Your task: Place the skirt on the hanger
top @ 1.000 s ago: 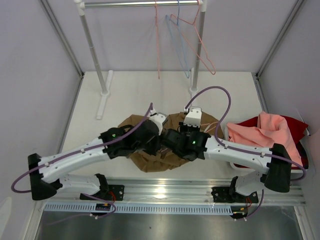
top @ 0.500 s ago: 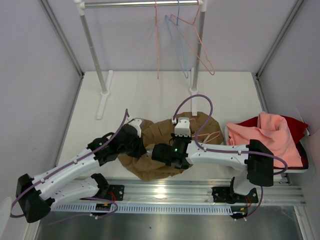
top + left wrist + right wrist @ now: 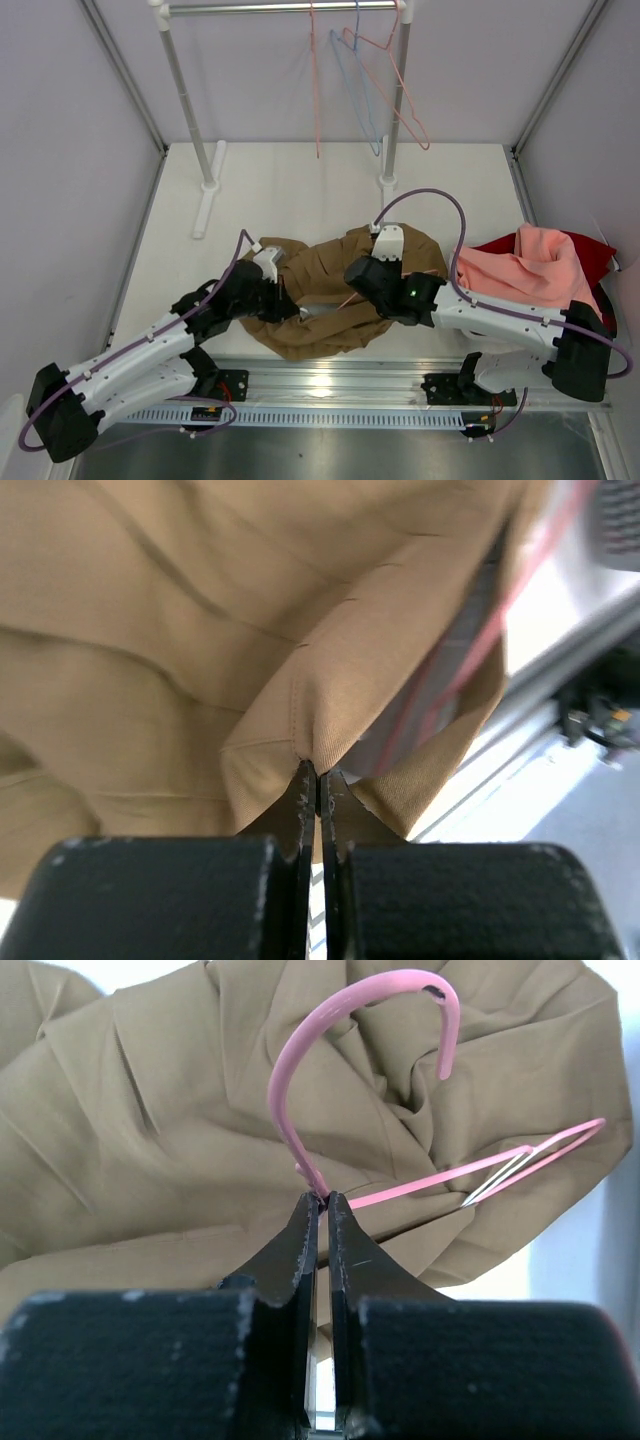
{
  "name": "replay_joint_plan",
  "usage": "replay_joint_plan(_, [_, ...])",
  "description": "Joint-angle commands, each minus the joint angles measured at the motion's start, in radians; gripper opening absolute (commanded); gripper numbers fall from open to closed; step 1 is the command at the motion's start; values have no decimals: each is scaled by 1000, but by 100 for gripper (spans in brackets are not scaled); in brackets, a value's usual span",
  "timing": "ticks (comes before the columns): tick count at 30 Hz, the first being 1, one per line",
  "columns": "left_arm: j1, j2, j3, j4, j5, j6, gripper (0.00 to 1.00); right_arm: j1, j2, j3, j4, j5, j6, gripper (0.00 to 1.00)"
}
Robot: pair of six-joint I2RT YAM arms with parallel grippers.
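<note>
The tan-brown skirt [image 3: 325, 270] lies bunched on the table between my two arms. My left gripper [image 3: 287, 302] is shut on a folded edge of the skirt [image 3: 200, 630]; pale grey lining [image 3: 440, 690] and a blurred pink wire show inside the fold. My right gripper [image 3: 352, 275] is over the skirt's middle, shut on the neck of the salmon-pink hanger [image 3: 447, 1055]. Its hook curves up and away over the skirt [image 3: 150, 1130], and one thin arm runs off to the right. In the top view only short bits of the hanger [image 3: 347, 299] show.
At the back stands a clothes rack [image 3: 185, 80] with pink hangers [image 3: 400, 95] and a light blue hanger [image 3: 355, 90]. A salmon-pink cloth [image 3: 530, 265] on a dark red cloth [image 3: 590, 250] lies at the right. A metal rail [image 3: 320, 385] runs along the near edge.
Both grippers started close together over the skirt. The left drew back to the left, the right went left then back right, and the skirt spread out wider.
</note>
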Motion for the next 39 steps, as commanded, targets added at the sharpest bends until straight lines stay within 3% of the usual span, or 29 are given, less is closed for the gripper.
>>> replay_joint_plan(1, [9,-72,-34,118,102,35,1,28,-20,-26,7,5,5,0])
replay_joint_plan(10, [7,-125,-123,170,160,-2,9,184,-6,-81,-113,192,264,0])
replay_joint_plan(11, [7,-126,-123,166,153,-8,16,206,0,-87,-133,204,292,0])
replay_joint_plan(16, [0,-117,-115,121,116,-40,24,233,44,-97,-148,235,367,0])
replay_joint_plan(21, [-45,-125,-88,71,61,-55,40,252,58,-74,-200,266,436,0])
replay_joint_plan(27, [-146,-91,38,-69,-50,-61,50,259,84,-57,-226,275,488,0])
replay_joint_plan(32, [-266,-65,132,-193,-156,-155,55,256,115,-37,-239,282,507,0])
replay_joint_plan(33, [-286,-60,142,-202,-163,-172,56,256,126,-31,-239,284,507,0])
replay_joint_plan(35, [-347,-46,147,-218,-209,-218,68,255,130,-23,-240,287,507,0])
replay_joint_plan(39, [-430,-2,146,-158,-231,-276,69,247,144,-14,-239,281,501,0])
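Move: The left fingers pinch the skirt's waist edge, right at the hand point. The hanger neck, shut in the right fingers, stands some 20 cm to the left hand's right, 11 cm ahead and slightly higher. From the right hand that waist edge lies about 20 cm left, 11 cm back and 4 cm lower; the rack foot lies roughly 14 cm straight ahead and 12 cm down. Left releases the waist edge, backing about 7 cm; right draws its hanger some 4 cm back and down. ##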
